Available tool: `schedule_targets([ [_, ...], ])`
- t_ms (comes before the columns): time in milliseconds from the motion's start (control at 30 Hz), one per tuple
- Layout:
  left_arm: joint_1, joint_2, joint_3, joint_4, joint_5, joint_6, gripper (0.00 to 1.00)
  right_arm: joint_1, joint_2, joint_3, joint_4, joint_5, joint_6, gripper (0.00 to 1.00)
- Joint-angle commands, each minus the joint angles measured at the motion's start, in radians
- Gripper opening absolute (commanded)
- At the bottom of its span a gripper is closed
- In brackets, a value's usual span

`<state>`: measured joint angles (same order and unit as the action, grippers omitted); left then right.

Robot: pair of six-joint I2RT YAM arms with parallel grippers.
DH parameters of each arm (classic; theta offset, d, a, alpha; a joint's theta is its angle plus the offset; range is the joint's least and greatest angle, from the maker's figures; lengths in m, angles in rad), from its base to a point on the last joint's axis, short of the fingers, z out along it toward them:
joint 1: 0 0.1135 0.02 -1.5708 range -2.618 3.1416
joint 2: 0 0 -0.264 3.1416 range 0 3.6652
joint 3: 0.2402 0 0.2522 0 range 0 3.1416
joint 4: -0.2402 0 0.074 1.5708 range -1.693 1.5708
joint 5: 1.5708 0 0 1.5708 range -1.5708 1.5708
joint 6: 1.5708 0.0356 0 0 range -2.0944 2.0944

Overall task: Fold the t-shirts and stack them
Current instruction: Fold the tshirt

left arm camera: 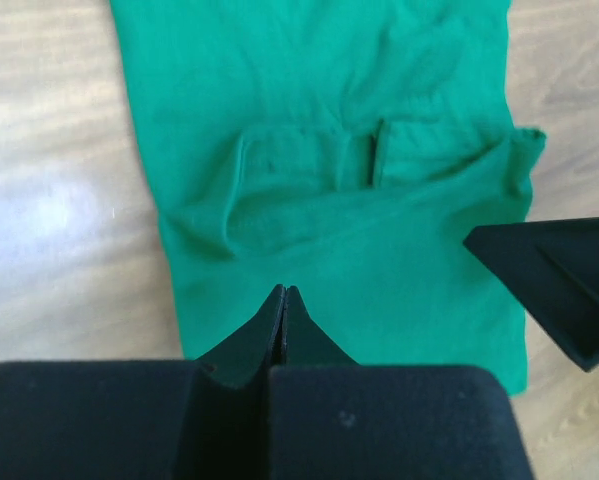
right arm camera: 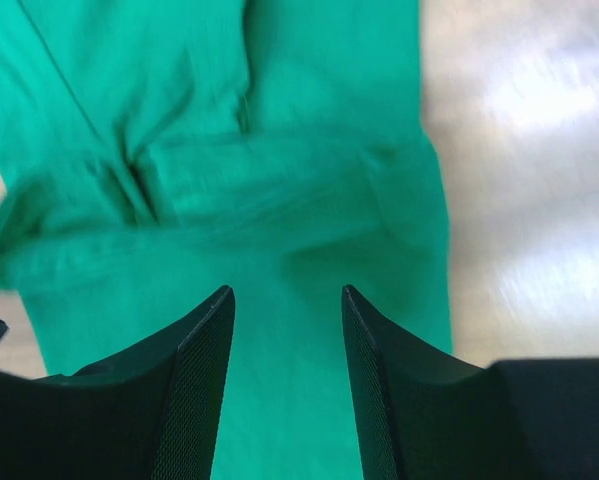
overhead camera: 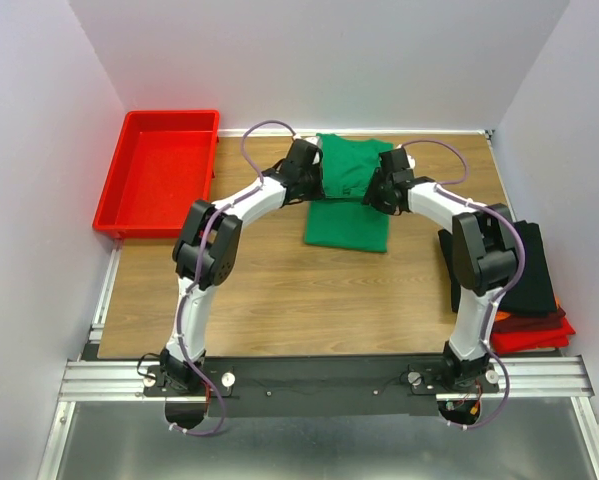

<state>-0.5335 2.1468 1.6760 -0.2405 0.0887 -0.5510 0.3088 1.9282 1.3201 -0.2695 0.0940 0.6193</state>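
Observation:
A bright green t-shirt (overhead camera: 349,215) lies partly folded on the wooden table, its far part bunched into a ridge (left arm camera: 329,190). My left gripper (left arm camera: 284,290) hovers over the shirt's left side, shut, with no cloth showing between its tips. Over the right side my right gripper (right arm camera: 287,292) stands open, and only green cloth (right arm camera: 279,100) shows between its fingers. One right fingertip (left arm camera: 559,280) pokes into the left wrist view. At the table's right edge lies a stack of folded t-shirts, black (overhead camera: 514,265) on top of orange and red (overhead camera: 534,335).
A rigid red plastic tray (overhead camera: 159,170) sits at the back left, partly off the table. White walls close in the back and both sides. Bare wood (overhead camera: 279,290) stretches between the green shirt and the arm bases.

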Motion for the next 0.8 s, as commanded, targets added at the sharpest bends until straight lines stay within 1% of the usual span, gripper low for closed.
schedule_targets([
  [0, 0.006, 0.08, 0.111, -0.017, 0.013, 0.028, 0.0, -0.004, 0.087, 0.086, 0.016, 0.009, -0.018, 0.54],
  [167, 0.012, 0.183, 0.224, -0.054, 0.003, 0.045, 0.0, -0.007, 0.178, 0.171, 0.015, 0.024, -0.02, 0.53],
  [267, 0.024, 0.235, 0.281, -0.071, 0.009, 0.043, 0.02, -0.008, 0.202, 0.189, 0.015, 0.023, -0.02, 0.53],
  [300, 0.029, 0.239, 0.289, -0.068, 0.014, 0.042, 0.05, -0.008, 0.207, 0.192, 0.016, 0.023, -0.017, 0.53],
  [367, 0.041, 0.237, 0.287, -0.04, 0.025, 0.042, 0.16, -0.008, 0.215, 0.203, 0.015, 0.024, -0.021, 0.54],
  [400, 0.044, 0.234, 0.284, -0.031, 0.029, 0.042, 0.27, -0.008, 0.225, 0.206, 0.015, 0.021, -0.023, 0.55],
  [433, 0.049, 0.229, 0.28, -0.02, 0.035, 0.043, 0.3, -0.008, 0.227, 0.208, 0.015, 0.019, -0.024, 0.55],
  [533, 0.061, 0.213, 0.28, 0.007, 0.037, 0.04, 0.35, -0.008, 0.239, 0.209, 0.015, 0.015, -0.035, 0.57],
  [700, 0.067, 0.214, 0.28, 0.004, 0.022, 0.028, 0.35, -0.007, 0.25, 0.196, 0.013, -0.014, -0.047, 0.57],
  [767, 0.067, 0.202, 0.237, 0.001, 0.0, -0.009, 0.32, -0.001, 0.256, 0.182, 0.013, -0.02, -0.047, 0.57],
])
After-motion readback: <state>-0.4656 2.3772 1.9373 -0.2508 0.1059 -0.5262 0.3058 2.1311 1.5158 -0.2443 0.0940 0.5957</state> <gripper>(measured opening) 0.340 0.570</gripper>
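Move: The folded-up hem edge runs across the green t-shirt ahead of both hands. Its left end is about 6 cm ahead, 3 cm left and 4 cm below the left hand. The stretch facing the right hand is some 5 cm ahead, 1 cm left and 3 cm below that hand. From the left hand, the middle of the shirt's near fold is about 7 cm back and 6 cm right; the middle of the far end is roughly 21 cm ahead, also 6 cm right. At the green shirt's hem edge both hands come in from its near side. The left glides forward about 6.5 cm and sinks some 3, its shut fingers parting to about a third near the end, while drifting slightly left. The right goes forward 5 cm and down 2, fingers staying about half open, then nearly halts with its tips over the edge. ##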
